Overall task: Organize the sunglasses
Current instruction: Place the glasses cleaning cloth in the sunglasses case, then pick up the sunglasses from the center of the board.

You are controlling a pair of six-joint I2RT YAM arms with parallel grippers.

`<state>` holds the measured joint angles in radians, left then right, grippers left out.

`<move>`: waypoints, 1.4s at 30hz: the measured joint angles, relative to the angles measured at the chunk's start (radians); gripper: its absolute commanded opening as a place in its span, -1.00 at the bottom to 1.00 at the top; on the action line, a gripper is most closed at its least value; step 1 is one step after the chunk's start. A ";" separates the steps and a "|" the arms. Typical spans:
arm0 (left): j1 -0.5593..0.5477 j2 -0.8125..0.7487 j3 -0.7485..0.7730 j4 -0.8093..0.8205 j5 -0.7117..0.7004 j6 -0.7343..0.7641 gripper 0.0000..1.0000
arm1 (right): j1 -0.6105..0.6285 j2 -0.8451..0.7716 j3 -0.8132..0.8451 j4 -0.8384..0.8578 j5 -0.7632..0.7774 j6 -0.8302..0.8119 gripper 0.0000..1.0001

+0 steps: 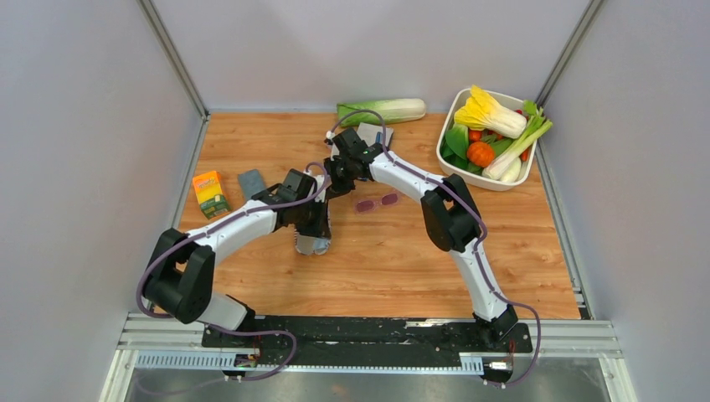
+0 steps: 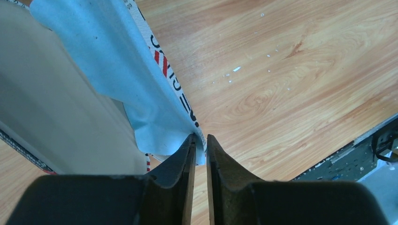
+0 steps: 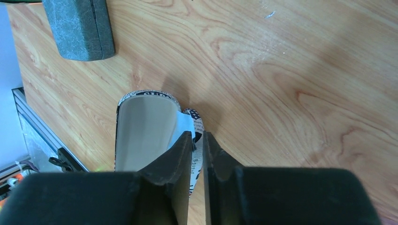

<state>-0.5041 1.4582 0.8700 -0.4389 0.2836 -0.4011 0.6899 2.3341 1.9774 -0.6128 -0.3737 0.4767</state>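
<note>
The sunglasses (image 1: 377, 202), with pink lenses, lie flat on the wooden table, just right of both grippers and not held. A hinged glasses case with newspaper print and a cream inside lies open, and a light blue cloth (image 2: 117, 61) hangs out over its rim. My left gripper (image 2: 200, 137) has its jaws a narrow gap apart, with the case rim and cloth edge lying in that gap. My right gripper (image 3: 198, 133) stands the same way further back on the same rim, jaws slightly apart around the printed edge. The grey case (image 3: 80, 28) lies shut.
An orange carton (image 1: 210, 193) and the grey case (image 1: 250, 182) sit at the left. A long cabbage (image 1: 381, 110) lies at the back. A white basket (image 1: 446, 151) of vegetables stands at the back right. Grey walls close in three sides.
</note>
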 measured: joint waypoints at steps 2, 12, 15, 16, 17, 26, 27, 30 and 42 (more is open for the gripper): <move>0.000 -0.013 -0.001 -0.010 -0.001 -0.002 -0.46 | -0.001 -0.001 0.000 -0.001 0.008 -0.002 -0.54; 0.000 -0.093 0.010 -0.077 -0.034 -0.002 -0.16 | -0.009 -0.038 0.000 -0.021 0.042 -0.012 -0.35; 0.000 -0.109 0.025 -0.101 -0.055 -0.002 -0.14 | -0.013 -0.056 0.000 -0.021 0.050 -0.016 -0.31; 0.000 -0.117 0.029 -0.108 -0.064 -0.002 -0.13 | -0.013 -0.062 -0.001 -0.023 0.053 -0.019 -0.31; 0.001 -0.124 0.033 -0.116 -0.074 -0.002 -0.13 | -0.014 -0.068 -0.003 -0.024 0.058 -0.021 -0.31; 0.101 -0.259 0.035 -0.148 -0.144 0.002 0.02 | -0.052 -0.223 -0.182 -0.025 0.127 -0.021 -0.13; 0.116 -0.278 0.031 -0.145 -0.153 0.000 0.03 | -0.061 -0.251 -0.216 -0.021 0.141 -0.012 -0.12; 0.148 -0.339 0.002 -0.132 -0.171 -0.008 0.11 | -0.097 -0.348 -0.345 -0.003 0.190 0.046 -0.07; 0.180 -0.492 -0.067 -0.095 -0.256 -0.033 0.23 | -0.159 -0.592 -0.690 0.055 0.388 0.385 0.55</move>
<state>-0.3241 0.9661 0.8028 -0.5335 0.0273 -0.4339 0.5304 1.7424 1.2877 -0.5579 0.0147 0.8612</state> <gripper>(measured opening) 0.609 0.788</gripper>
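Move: The sunglasses lie about 12 cm right of the right hand, 2 cm back and some 4 cm lower; the grey tray is 9 cm right and 13 cm ahead. The open case's middle is about 4 cm left and 8 cm back of that hand. From the left hand the case's middle is 4 cm ahead and 4 cm left, the cloth's 4 cm ahead and 2 cm left, and the blue case 16 cm ahead and 19 cm left. Both hands, fingers already loosening, come away from the cloth at the case's right wall: the left lifts, then swings left over the case, about 10 cm up and 10 cm left, opening to over half, its fingers tipping up and turning counter-clockwise. The right rises 3 cm, then sweeps some 18 cm right, drawing back slightly to above the sunglasses' right end, turning about 40 degrees clockwise and opening wide. ##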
